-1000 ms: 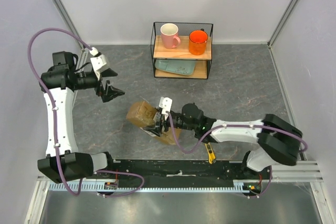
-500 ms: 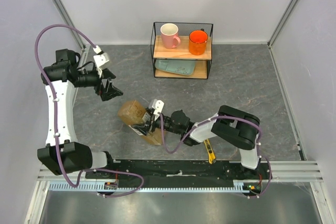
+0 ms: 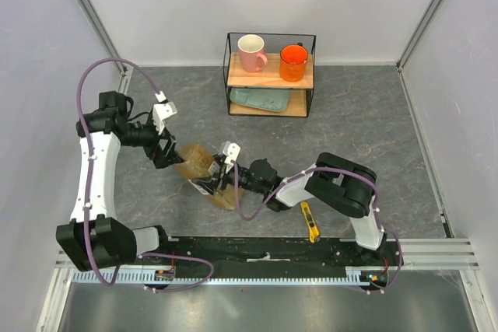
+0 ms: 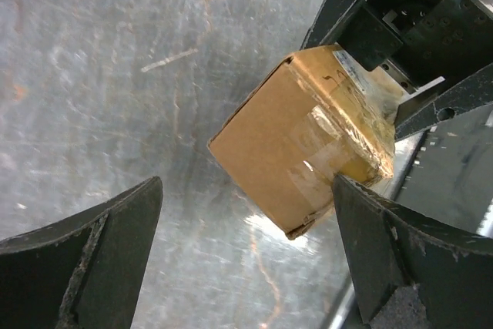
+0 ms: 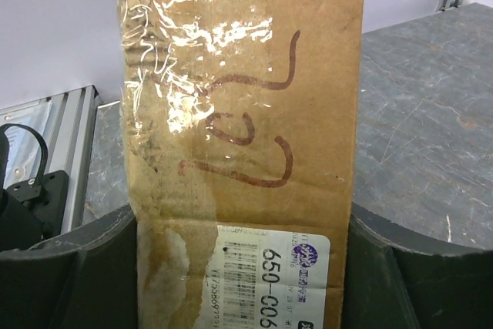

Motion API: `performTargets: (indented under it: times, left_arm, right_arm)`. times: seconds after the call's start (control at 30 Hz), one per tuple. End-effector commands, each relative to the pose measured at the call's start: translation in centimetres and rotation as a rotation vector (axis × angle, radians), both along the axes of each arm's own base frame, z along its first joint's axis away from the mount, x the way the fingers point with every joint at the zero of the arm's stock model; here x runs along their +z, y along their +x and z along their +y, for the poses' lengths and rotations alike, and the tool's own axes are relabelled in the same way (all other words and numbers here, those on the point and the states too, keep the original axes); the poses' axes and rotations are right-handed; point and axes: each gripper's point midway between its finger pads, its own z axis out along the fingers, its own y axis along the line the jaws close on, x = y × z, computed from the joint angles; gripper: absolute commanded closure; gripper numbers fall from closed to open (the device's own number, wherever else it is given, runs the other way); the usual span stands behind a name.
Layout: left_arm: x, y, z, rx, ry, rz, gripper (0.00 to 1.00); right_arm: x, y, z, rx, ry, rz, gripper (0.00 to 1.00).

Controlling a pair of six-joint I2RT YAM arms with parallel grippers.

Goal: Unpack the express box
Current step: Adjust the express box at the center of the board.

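Observation:
The express box, brown cardboard with clear tape and a red scrawl, is held tilted above the table left of centre. My right gripper is shut on it. In the right wrist view the box fills the gap between both fingers, and its white label sits low between them. My left gripper is open just left of the box's far end. From the left wrist the box lies ahead of the wide-apart fingers, with nothing between them.
A wire shelf at the back holds a pink mug, an orange mug and a pale green tray. A yellow utility knife lies near the front rail. Walls close in on both sides.
My left arm has swung in and down from the left wall to the box's end. The right arm has folded back, carrying the box a little left and away.

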Motion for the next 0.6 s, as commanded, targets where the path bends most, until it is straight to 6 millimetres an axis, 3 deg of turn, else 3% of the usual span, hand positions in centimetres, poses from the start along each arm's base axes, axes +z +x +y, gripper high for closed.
performTargets:
  times: [0.0,0.03,0.2,0.27,0.3,0.33,0.57]
  left_arm:
    - [-1.7,-1.8,-2.6,-0.076,0.044,0.028,0.01]
    - [-2.3,-2.1,-4.1,-0.115,0.045,0.029,0.01]
    - [-2.9,-2.9,-7.0,-0.177,0.037,0.065,0.01]
    - [-2.7,-2.9,-7.5,-0.192,0.031,0.054,0.01]
    - [-2.7,-3.0,-7.8,-0.197,0.024,0.057,0.01]
    - [-2.6,-3.0,-8.0,-0.202,0.014,0.058,0.01]
    - [-2.1,-3.7,-10.1,-0.248,-0.039,0.076,0.01]
  right_arm:
    - [11.8,-1.0,-1.5,0.020,0.459,-0.182,0.84]
    - [11.8,-1.1,-1.3,0.032,0.458,-0.183,0.85]
    - [12.2,-1.5,-0.8,0.067,0.474,-0.174,0.82]
    - [12.4,-1.9,-0.7,0.089,0.476,-0.175,0.71]
    - [12.4,-2.0,-0.7,0.094,0.478,-0.172,0.49]
    - [12.4,-2.2,-0.7,0.106,0.474,-0.174,0.03]
    - [12.2,-4.1,-1.4,0.147,0.449,-0.197,0.02]
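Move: The express box stands tilted in the right hand's grip, its middle about at that hand point and 2 cm lower. From the left hand the box's middle is roughly 9 cm to the right, 5 cm back and 8 cm below, with its upper end right at the left fingertips. From the left hand, the shelf rack stands some 19 cm ahead and 26 cm to the right, the yellow cutter about 16 cm back and 37 cm to the right. The left hand, fingers wide open, keeps its near-side fingertip against the edge of the box's upper end and pushes it, going about 5 cm right, 3 to 4 cm forward and slightly up, its fingers tipping upward by some 20 degrees. The right hand shifts about 2 cm forward with the box and late on spreads its fingers wider, easing its grip, but stays around the box. ##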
